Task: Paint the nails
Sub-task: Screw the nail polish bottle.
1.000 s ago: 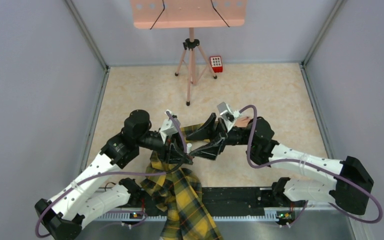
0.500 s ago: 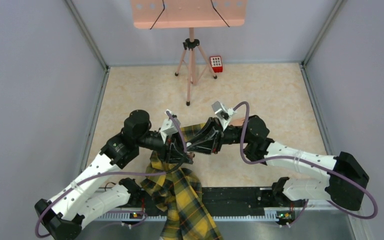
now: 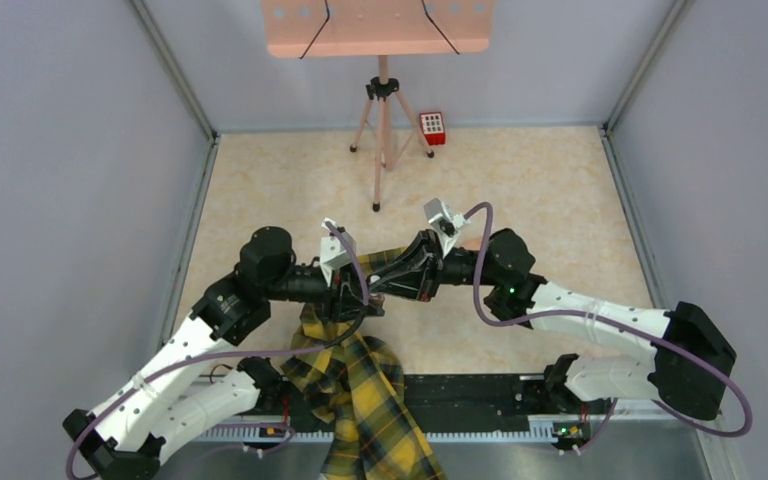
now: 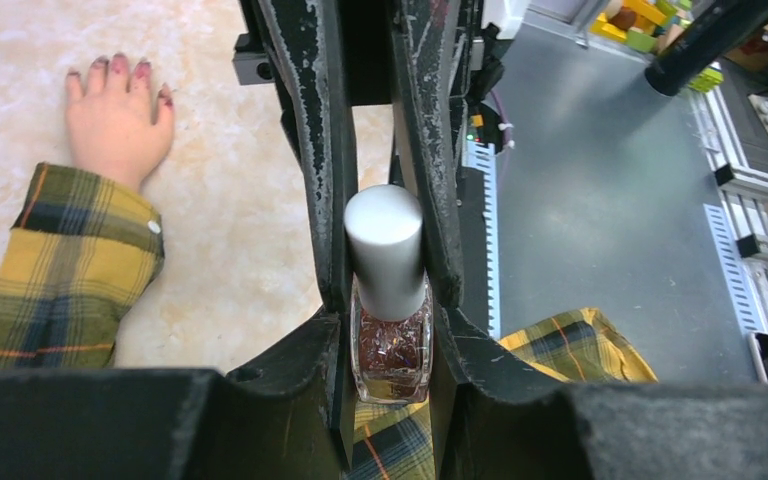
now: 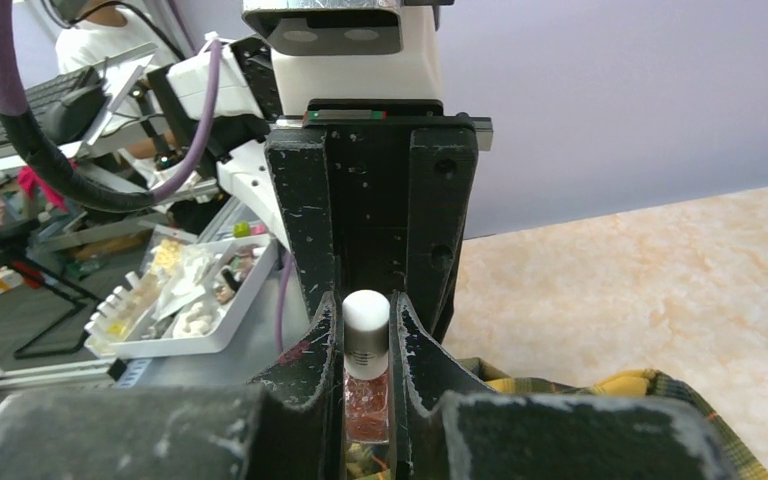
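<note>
A nail polish bottle with red glittery polish and a white cap stands between both grippers. My left gripper is shut on its glass body. My right gripper is shut on the white cap, and in the top view it meets the left gripper above the plaid sleeve. The pale mannequin hand lies flat on the floor at upper left of the left wrist view, its dark red nails showing. In the top view the right arm hides the hand.
A pink board on a tripod stands at the back, with a small red keypad box beside it. Grey walls close in both sides. A black rail runs along the near edge. A white tray of small items sits off the table.
My right gripper has gone from open to shut on the bottle's cap. The left arm shifted slightly, still holding the bottle.
</note>
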You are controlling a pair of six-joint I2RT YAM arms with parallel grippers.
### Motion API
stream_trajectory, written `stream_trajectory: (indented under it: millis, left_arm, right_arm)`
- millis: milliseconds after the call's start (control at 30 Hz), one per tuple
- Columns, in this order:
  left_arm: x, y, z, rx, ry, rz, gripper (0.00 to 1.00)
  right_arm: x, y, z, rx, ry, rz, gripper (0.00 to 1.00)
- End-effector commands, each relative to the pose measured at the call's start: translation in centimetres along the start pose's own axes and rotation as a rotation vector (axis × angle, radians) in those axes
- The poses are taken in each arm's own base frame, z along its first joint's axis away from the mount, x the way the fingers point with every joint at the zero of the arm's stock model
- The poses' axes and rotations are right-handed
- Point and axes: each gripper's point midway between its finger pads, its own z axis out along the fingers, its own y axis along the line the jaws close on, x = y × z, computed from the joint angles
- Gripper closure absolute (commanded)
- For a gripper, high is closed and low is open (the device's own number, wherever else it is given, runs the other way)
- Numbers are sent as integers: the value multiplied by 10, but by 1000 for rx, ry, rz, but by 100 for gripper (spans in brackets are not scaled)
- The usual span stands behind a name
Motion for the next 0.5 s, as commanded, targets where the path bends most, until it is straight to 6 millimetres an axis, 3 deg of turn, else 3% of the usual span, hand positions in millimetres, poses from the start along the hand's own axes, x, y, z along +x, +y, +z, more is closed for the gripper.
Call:
stream_trajectory:
  millis: [0,233,467]
  left_arm:
    - [-34,16,-7,-125,-101,93,100]
    - [-38,46,-18,-311,-128,81,100]
    - [-45,85,-45,-591,-190,62,100]
  right_arm:
    - [14,-3,0,19,72,-12,100]
    - [40,-21,8,134,164,-23,100]
    - [61,-46,18,255,201,70,100]
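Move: The nail polish bottle is already between the left fingers, standing at that hand point. Its white cap sits in the right fingers, with the bottle's body about 3 cm straight below the right hand point. From the left hand, the mannequin hand lies roughly 18 cm ahead, 27 cm to the right and 25 cm below; the sleeve cuff is some 17 cm ahead, 13 cm right, equally low. The cap and bottle, already pinched by the right and left fingers respectively, are turned against each other: the left hand swings counter-clockwise nearly 20 degrees while the right turns clockwise a little over 10. Both grips hold as the two hands travel together about 5 cm, forward towards the sleeve, also leftward and slightly down. ##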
